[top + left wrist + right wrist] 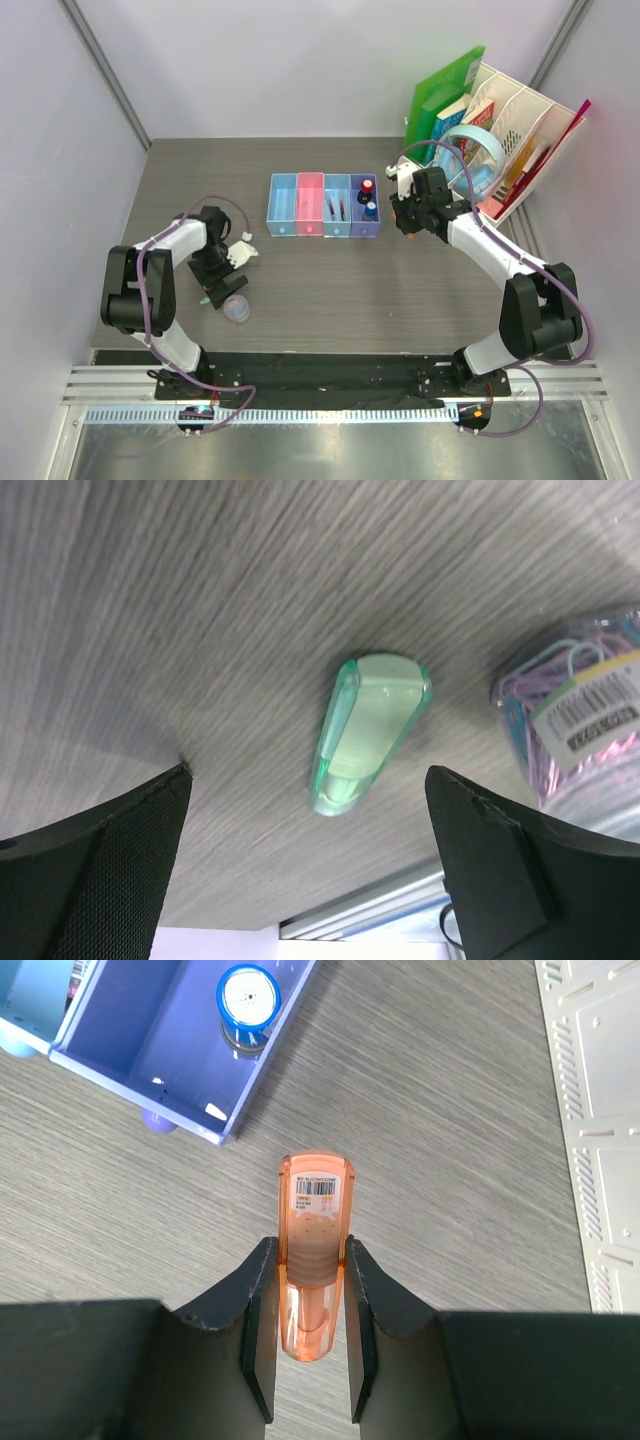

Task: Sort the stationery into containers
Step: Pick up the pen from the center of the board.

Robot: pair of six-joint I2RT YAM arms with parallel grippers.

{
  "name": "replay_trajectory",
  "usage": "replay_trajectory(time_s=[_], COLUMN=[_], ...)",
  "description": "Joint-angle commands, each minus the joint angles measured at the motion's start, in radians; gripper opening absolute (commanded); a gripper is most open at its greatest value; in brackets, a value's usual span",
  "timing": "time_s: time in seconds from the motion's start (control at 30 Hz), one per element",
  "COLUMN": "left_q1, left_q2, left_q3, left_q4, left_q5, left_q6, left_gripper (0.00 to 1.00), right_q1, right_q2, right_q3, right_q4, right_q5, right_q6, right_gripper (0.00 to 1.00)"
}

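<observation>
A short orange piece (316, 1195) with a barcode label sits between the pads of my right gripper (313, 1252), which is shut on it over the table just right of the purple-blue tray (120, 1065). A blue-capped bit (248, 995) stands in that tray. The four joined containers (283, 228) lie mid-table, with slim pens (330, 207) in the third from the left. My left gripper (310, 865) is open above the table, with the short green piece (368, 732) lying between and just beyond its fingers. A round translucent disc (580, 710) full of paper clips lies to its right.
The white perforated desk organizer (520, 130) with books, a green folder (445, 85) and blue headphones (480, 160) stands at the back right, close behind my right arm. The table's near edge and metal rail (400, 905) run just below the green piece.
</observation>
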Motion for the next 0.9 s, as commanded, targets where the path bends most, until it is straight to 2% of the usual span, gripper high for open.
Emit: replay_trajectory(time_s=[0.0,0.17,0.33,0.47,0.57,0.6,0.67,0.7,0.73,0.87], left_q1=[-0.040,-0.072,-0.095,-0.121,-0.139,-0.141,-0.143,-0.144,-0.144,-0.144], left_q2=[0.019,0.033,0.024,0.021,0.035,0.045,0.059,0.065,0.078,0.082], left_q3=[-0.068,-0.106,-0.138,-0.168,-0.183,-0.183,-0.180,-0.177,-0.174,-0.152], left_q4=[0.196,0.266,0.289,0.309,0.318,0.319,0.314,0.308,0.308,0.296], left_q5=[0.093,0.074,0.076,0.068,0.056,0.055,0.053,0.050,0.050,0.039], left_q6=[0.008,0.010,0.027,0.037,0.047,0.047,0.044,0.041,0.037,0.018], left_gripper=[1.00,0.99,0.82,0.69,0.55,0.42,0.25,0.06,0.00,0.00], right_q1=[-0.007,-0.007,-0.007,-0.005,-0.005,-0.005,0.002,0.010,0.022,0.068], right_q2=[-0.044,-0.052,-0.060,-0.052,-0.029,-0.022,0.008,0.023,0.038,0.135], right_q3=[0.056,0.084,0.127,0.226,0.313,0.333,0.390,0.409,0.444,0.531], right_q4=[-0.025,-0.040,-0.054,-0.073,-0.089,-0.093,-0.093,-0.091,-0.090,-0.074], right_q5=[0.015,0.008,0.007,-0.012,-0.024,-0.027,-0.039,-0.047,-0.051,-0.113], right_q6=[0.031,0.052,0.058,0.071,0.080,0.083,0.091,0.091,0.095,0.114], right_gripper=[0.02,0.02,0.02,0.02,0.02,0.03,0.03,0.03,0.03,0.03])
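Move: The green pen lies on the table almost under the open left fingers, about 1 cm right and 1 cm below; the clip jar stands some 6 cm right and 3 cm back of that hand. From the right hand, already holding the orange pen, the drawer box is centred roughly 11 cm ahead, 20 cm left and 10 cm below. The blue bottle in it is some 9 cm ahead, 8 cm left and 10 cm below. Left fingers close from wide open and pinch the green pen at the table, after the hand eases slightly forward and then back, ending about 1 cm lower and 1 cm right, turned some 10 degrees clockwise. The right hand keeps its grip on the orange pen, lingers, then climbs about 15 cm with growing speed, also going 6 cm forward and a little left, its fingers tipping up towards level. ##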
